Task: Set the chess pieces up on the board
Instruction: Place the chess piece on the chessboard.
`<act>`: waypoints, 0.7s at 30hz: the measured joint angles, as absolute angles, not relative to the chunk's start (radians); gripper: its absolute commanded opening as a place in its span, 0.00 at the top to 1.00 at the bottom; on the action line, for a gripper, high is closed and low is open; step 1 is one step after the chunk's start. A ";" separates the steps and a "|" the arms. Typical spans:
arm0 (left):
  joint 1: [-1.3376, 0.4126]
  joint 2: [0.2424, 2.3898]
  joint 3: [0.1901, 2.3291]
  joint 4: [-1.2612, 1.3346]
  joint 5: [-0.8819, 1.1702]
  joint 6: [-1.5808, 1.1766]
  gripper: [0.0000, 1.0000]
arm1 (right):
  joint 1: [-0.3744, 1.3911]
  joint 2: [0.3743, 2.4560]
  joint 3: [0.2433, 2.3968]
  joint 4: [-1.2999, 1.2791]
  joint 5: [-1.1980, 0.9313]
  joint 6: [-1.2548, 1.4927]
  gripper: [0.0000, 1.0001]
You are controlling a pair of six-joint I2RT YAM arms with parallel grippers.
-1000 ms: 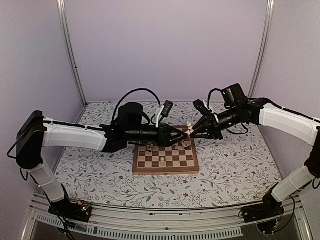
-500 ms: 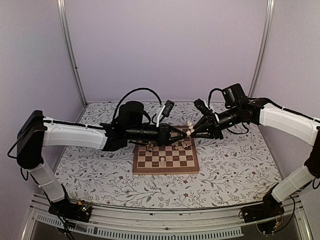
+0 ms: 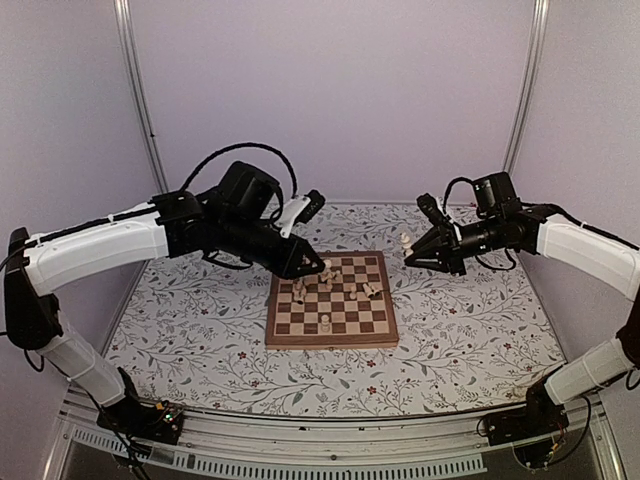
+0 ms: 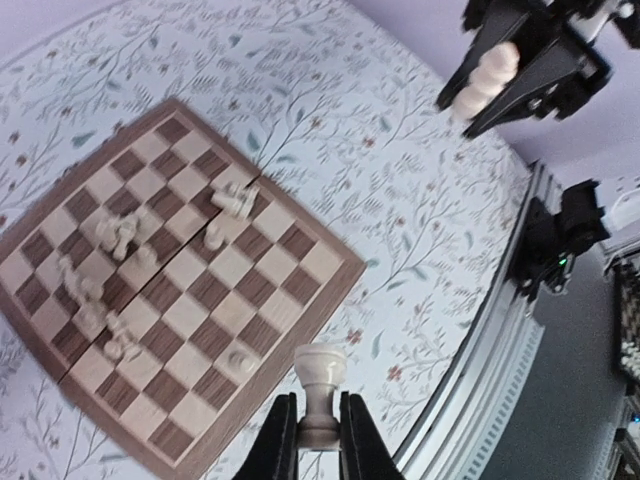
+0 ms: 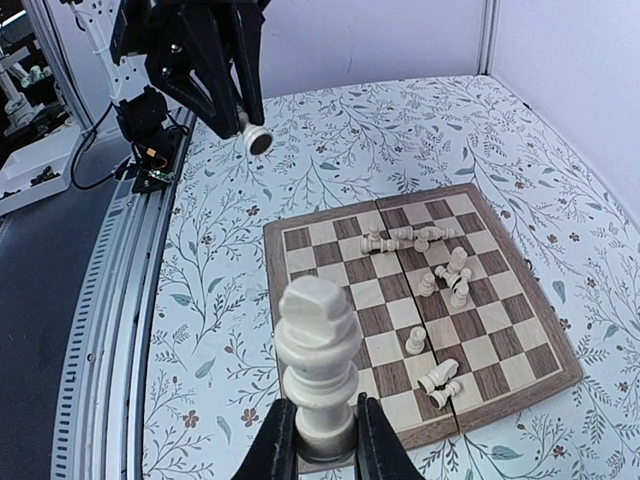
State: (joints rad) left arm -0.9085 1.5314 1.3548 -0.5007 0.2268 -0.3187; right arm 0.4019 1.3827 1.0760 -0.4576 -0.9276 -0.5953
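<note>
The board lies mid-table on the floral cover. Several pale chess pieces are on it, most lying down in its far half, and one pawn stands upright. My left gripper hovers over the board's far left part, shut on a rook-like piece. My right gripper is in the air beyond the board's far right corner, shut on a tall king-like piece. The left wrist view shows the board below. The right wrist view shows the board and the left gripper.
The floral table cover surrounds the board. A metal rail runs along the near table edge. Lilac walls and two upright metal posts close in the back.
Both grippers were close together over the board's far right corner. The left arm has drawn back left with its piece. The right gripper has moved right, off the board, holding its piece.
</note>
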 measured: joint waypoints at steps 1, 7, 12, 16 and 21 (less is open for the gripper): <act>-0.908 1.530 1.366 -0.577 0.196 -0.310 0.91 | 0.398 1.375 1.057 -0.447 -0.925 -0.595 0.93; -0.908 1.561 1.370 -0.942 0.088 -0.298 0.91 | 0.390 1.349 1.011 -0.423 -0.879 -0.604 0.93; -0.908 1.653 1.371 -1.065 0.064 -0.295 0.91 | 0.387 1.326 1.001 -0.398 -0.867 -0.615 0.92; -0.908 1.756 1.378 -1.088 0.048 -0.281 0.91 | 0.385 1.325 0.979 -0.387 -0.867 -0.621 0.92; -0.908 1.863 1.444 -1.095 0.035 -0.256 0.90 | 0.385 1.319 0.960 -0.382 -0.866 -0.625 0.92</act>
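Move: The left gripper already holds a chess piece; its goal, the chessboard's near-left corner square, lies about 9 cm to its left, 1 cm ahead and some 21 cm below. The standing piece on the near row is almost straight below, 1 cm ahead and 19 cm down. Past the corner square, fallen pieces lie about 12 cm ahead and 6 cm left of the gripper. From the right gripper the corner square is about 27 cm left, 1 cm back and 20 cm down. Bring the left gripper down some 16 cm and about 9 cm to the left, bowing roughly 4 cm back and then starting forward again, to just above the board's near-left corner. On the way swing the wrist about 50 degrees until the fingers point straight down, keeping the piece pinched. Let the right gripper, still gripping its own piece, sink about 2 cm. ##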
